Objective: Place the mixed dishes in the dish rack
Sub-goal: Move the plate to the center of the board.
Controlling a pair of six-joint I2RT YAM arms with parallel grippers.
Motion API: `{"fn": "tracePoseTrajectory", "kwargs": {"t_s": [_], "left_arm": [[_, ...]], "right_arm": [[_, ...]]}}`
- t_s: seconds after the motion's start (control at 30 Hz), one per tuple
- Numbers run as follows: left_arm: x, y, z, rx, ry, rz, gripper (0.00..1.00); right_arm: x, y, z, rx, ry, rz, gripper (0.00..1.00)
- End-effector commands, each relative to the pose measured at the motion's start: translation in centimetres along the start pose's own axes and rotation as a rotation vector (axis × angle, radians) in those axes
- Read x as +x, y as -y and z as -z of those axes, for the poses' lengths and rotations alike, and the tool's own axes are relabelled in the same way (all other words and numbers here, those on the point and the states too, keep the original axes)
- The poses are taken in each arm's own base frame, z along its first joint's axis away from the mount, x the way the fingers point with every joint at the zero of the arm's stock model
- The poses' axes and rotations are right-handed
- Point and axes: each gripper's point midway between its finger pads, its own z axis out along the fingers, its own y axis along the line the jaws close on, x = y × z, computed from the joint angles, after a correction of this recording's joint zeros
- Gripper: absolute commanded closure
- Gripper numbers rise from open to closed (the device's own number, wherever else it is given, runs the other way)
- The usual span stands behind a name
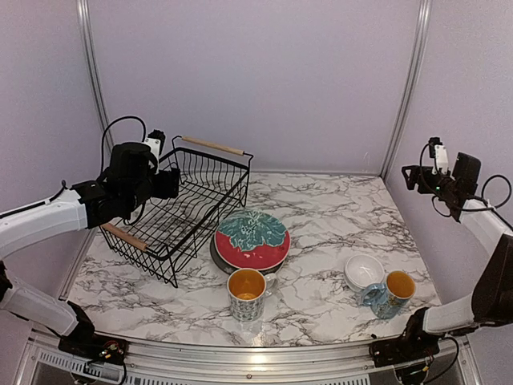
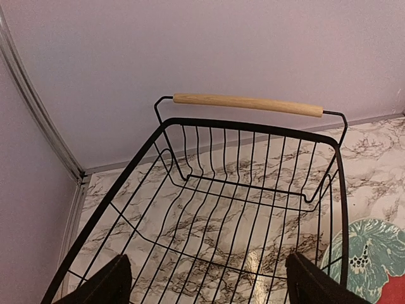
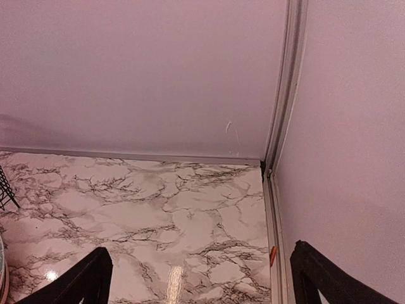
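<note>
The dish rack (image 1: pixel 210 186), a black wire basket with wooden handles, stands empty at the left back of the marble table. My left gripper (image 1: pixel 166 184) hovers open over its near-left part. In the left wrist view the rack (image 2: pixel 253 128) fills the frame between the open gripper (image 2: pixel 205 288) fingers. A red plate with a teal leaf (image 1: pixel 252 238) lies on a dark plate (image 1: pixel 215 253) beside the rack. Two orange-lined mugs (image 1: pixel 246 293) (image 1: pixel 390 293) and stacked white bowls (image 1: pixel 365 269) sit near the front. My right gripper (image 1: pixel 412 178) hangs open and empty at the far right, high above the table.
Purple walls with metal corner posts close the table in on three sides. The right wrist view shows the open right gripper (image 3: pixel 199 278) over bare marble at the back right corner. The red plate's edge (image 2: pixel 373 259) shows just right of the rack.
</note>
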Motion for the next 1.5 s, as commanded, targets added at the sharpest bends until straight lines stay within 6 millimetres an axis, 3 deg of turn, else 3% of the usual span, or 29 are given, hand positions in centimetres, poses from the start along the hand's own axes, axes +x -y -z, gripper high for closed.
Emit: {"fn": "tracePoseTrajectory", "kwargs": {"t_s": [0.0, 0.1, 0.23, 0.4, 0.5, 0.63, 0.83, 0.87, 1.0, 1.13, 1.2, 1.3, 1.47], "left_arm": [[-0.4, 1.3, 0.3, 0.063, 0.038, -0.036, 0.12], [-0.3, 2.1, 0.4, 0.103, 0.038, -0.049, 0.11], [-0.4, 3.5, 0.7, 0.183, 0.047, -0.059, 0.11], [-0.5, 6.7, 1.4, 0.359, 0.047, -0.068, 0.17], [0.3, 8.0, 1.5, 0.421, 0.009, -0.097, 0.18], [-0.4, 9.5, 2.0, 0.418, -0.072, -0.103, 0.19], [0.1, 13.1, 5.9, 0.489, -0.24, -0.187, 0.19], [0.5, 13.8, 6.9, 0.513, -0.255, -0.2, 0.2], [2.6, 16.0, 9.4, 0.575, -0.336, -0.211, 0.29], [6.4, 17.7, 10.3, 0.596, -0.436, -0.323, 0.42], [8.7, 18.3, 10.3, 0.595, -0.5, -0.39, 0.47], [11.0, 17.8, 9.3, 0.517, -0.565, -0.483, 0.66], [14.1, 17.6, 7.8, 0.449, -0.631, -0.58, 0.79]], "right_arm": [[0.6, 0.4, -0.3, -0.031, 0.004, -0.023, 0.03], [1.3, -0.3, -0.7, -0.091, -0.004, -0.018, 0.02], [2.5, -3.1, -0.6, -0.28, -0.02, 0.033, 0.02], [3.3, -5.5, -1.2, -0.375, -0.041, 0.057, 0.02], [4.2, -8.5, -2.0, -0.444, -0.076, 0.098, 0.02], [5.2, -12.1, -2.7, -0.534, -0.115, 0.114, 0.02], [7.4, -16.8, -3.8, -0.619, -0.186, 0.189, 0.05], [7.9, -18.5, -3.8, -0.649, -0.199, 0.221, 0.05], [9.3, -21.8, -3.6, -0.727, -0.232, 0.27, 0.07], [9.7, -23.2, -3.2, -0.764, -0.24, 0.294, 0.07], [9.7, -23.5, -3.1, -0.775, -0.241, 0.295, 0.08], [9.5, -23.6, -2.9, -0.783, -0.237, 0.3, 0.09], [8.8, -23.8, -2.2, -0.797, -0.211, 0.318, 0.1]]}}
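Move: From the left gripper, the red-and-teal plate lies about 27 cm to the right, 4 cm back and some 25 cm below. The white mug is about 26 cm to the left gripper's right and 25 cm back; the dish rack's middle is roughly 7 cm ahead of that gripper, level sideways, 19 cm down. From the right gripper the plate is about 49 cm left and 6 cm back, with the small bowls 13 cm left and 18 cm back. Swing the left gripper right about 17 cm and back 14 cm, lifting it slightly over the rack's right side before dropping it steeply towards the plate's near edge; turn it clockwise, tip the fingers down and close them to about a quarter. Meanwhile sweep the right gripper some 23 cm left and 11 cm down towards the plate, turning it counter-clockwise nearly 50 degrees, fingers wide. ##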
